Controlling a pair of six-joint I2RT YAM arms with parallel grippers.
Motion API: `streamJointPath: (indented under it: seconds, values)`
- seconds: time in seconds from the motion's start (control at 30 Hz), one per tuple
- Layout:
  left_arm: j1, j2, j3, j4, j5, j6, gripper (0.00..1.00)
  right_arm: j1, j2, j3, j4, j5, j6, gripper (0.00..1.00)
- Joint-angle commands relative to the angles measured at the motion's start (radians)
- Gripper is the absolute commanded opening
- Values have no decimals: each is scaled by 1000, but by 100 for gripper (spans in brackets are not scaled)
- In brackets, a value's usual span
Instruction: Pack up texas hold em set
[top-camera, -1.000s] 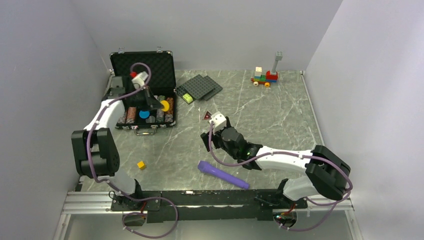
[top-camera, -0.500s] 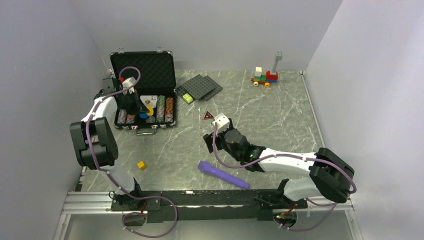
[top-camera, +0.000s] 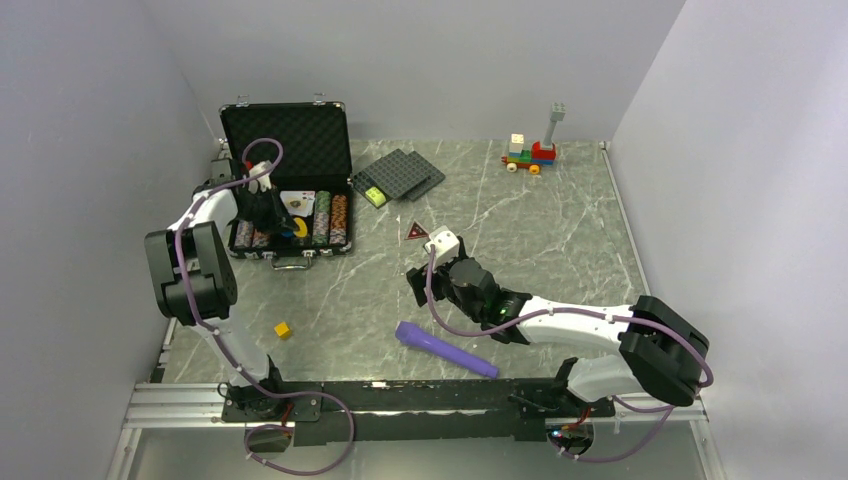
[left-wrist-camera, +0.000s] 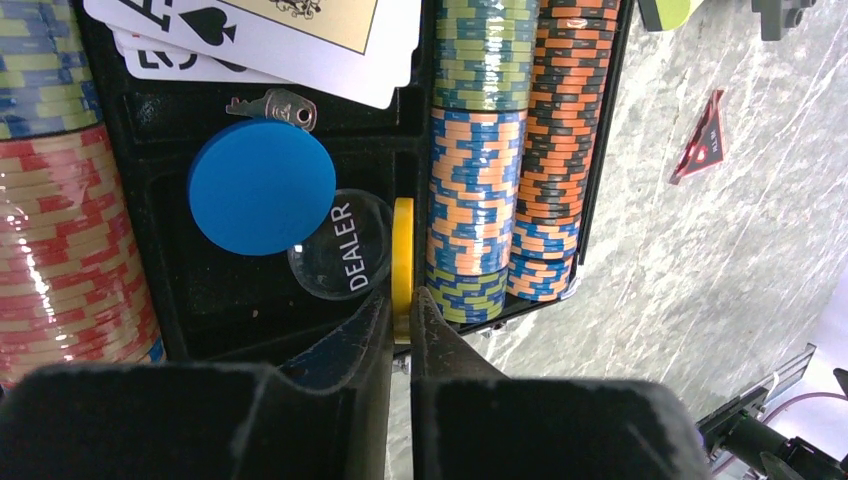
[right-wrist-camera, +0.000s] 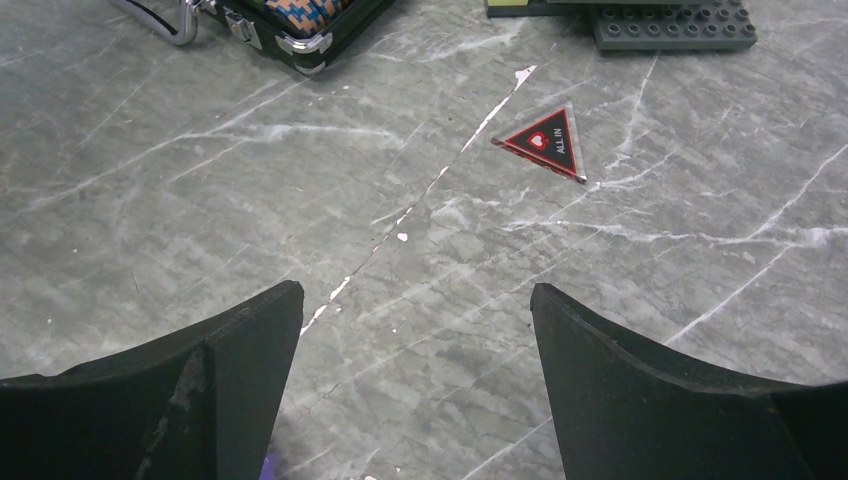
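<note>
The black case (top-camera: 285, 140) lies open at the back left, with its lid upright. In the left wrist view its tray holds playing cards (left-wrist-camera: 280, 35), striped chip stacks (left-wrist-camera: 480, 170), a blue disc (left-wrist-camera: 260, 187) and a clear DEALER button (left-wrist-camera: 340, 255). My left gripper (left-wrist-camera: 402, 300) is shut on the yellow disc (left-wrist-camera: 402, 255), which stands on edge in the tray beside the chips. The dark red triangle (right-wrist-camera: 545, 143) lies flat on the table beyond my right gripper (right-wrist-camera: 415, 300). That gripper is open and holds nothing.
A purple cylinder (top-camera: 445, 349) lies near the front between the arms. A small yellow cube (top-camera: 283, 329) sits front left. Dark grey studded plates (top-camera: 400, 176) lie right of the case, and a toy brick train (top-camera: 530, 153) stands at the back. A small key (left-wrist-camera: 275, 103) lies in the tray.
My left gripper has carried the yellow disc left and down into the case's middle compartment. The right gripper drew back a little from the triangle, then stayed still.
</note>
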Motion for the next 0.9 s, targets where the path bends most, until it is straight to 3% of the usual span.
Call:
streamJointPath:
  seconds: [0.0,0.3,0.87]
  values:
    - [-3,26,44,-6,-11,8,16,-2,-7,12,53,-11,14,89]
    - [-8,18,46,-15,-51,14,52,-2,-15,9,45,1,21,89]
    - [-42,-197,-14,32,-264,46,60,-10,-1,32,-9,52,51,88]
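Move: The yellow disc is still pinched on edge in the left fingers; the clear DEALER button it comes down on lies about 1 cm left, level fore and aft, some 4 cm below the hand. From the hand, the blue disc is 2 cm ahead and 3 cm left, the playing cards 7 cm ahead and 1 cm left, and the green-and-blue chip row 3 cm ahead and 4 cm right. From the right hand, the button lies about 13 cm ahead, 26 cm left and 8 cm below. The yellow disc is let go inside the case's middle compartment: the left fingers, already starting to part, open to a little over half while the hand sinks not quite 2 cm towards the DEALER button. Then the empty hand rises about 3.5 cm and drifts some 2.5 cm left, away from the disc, its left side rolling up by around 10 degrees. ##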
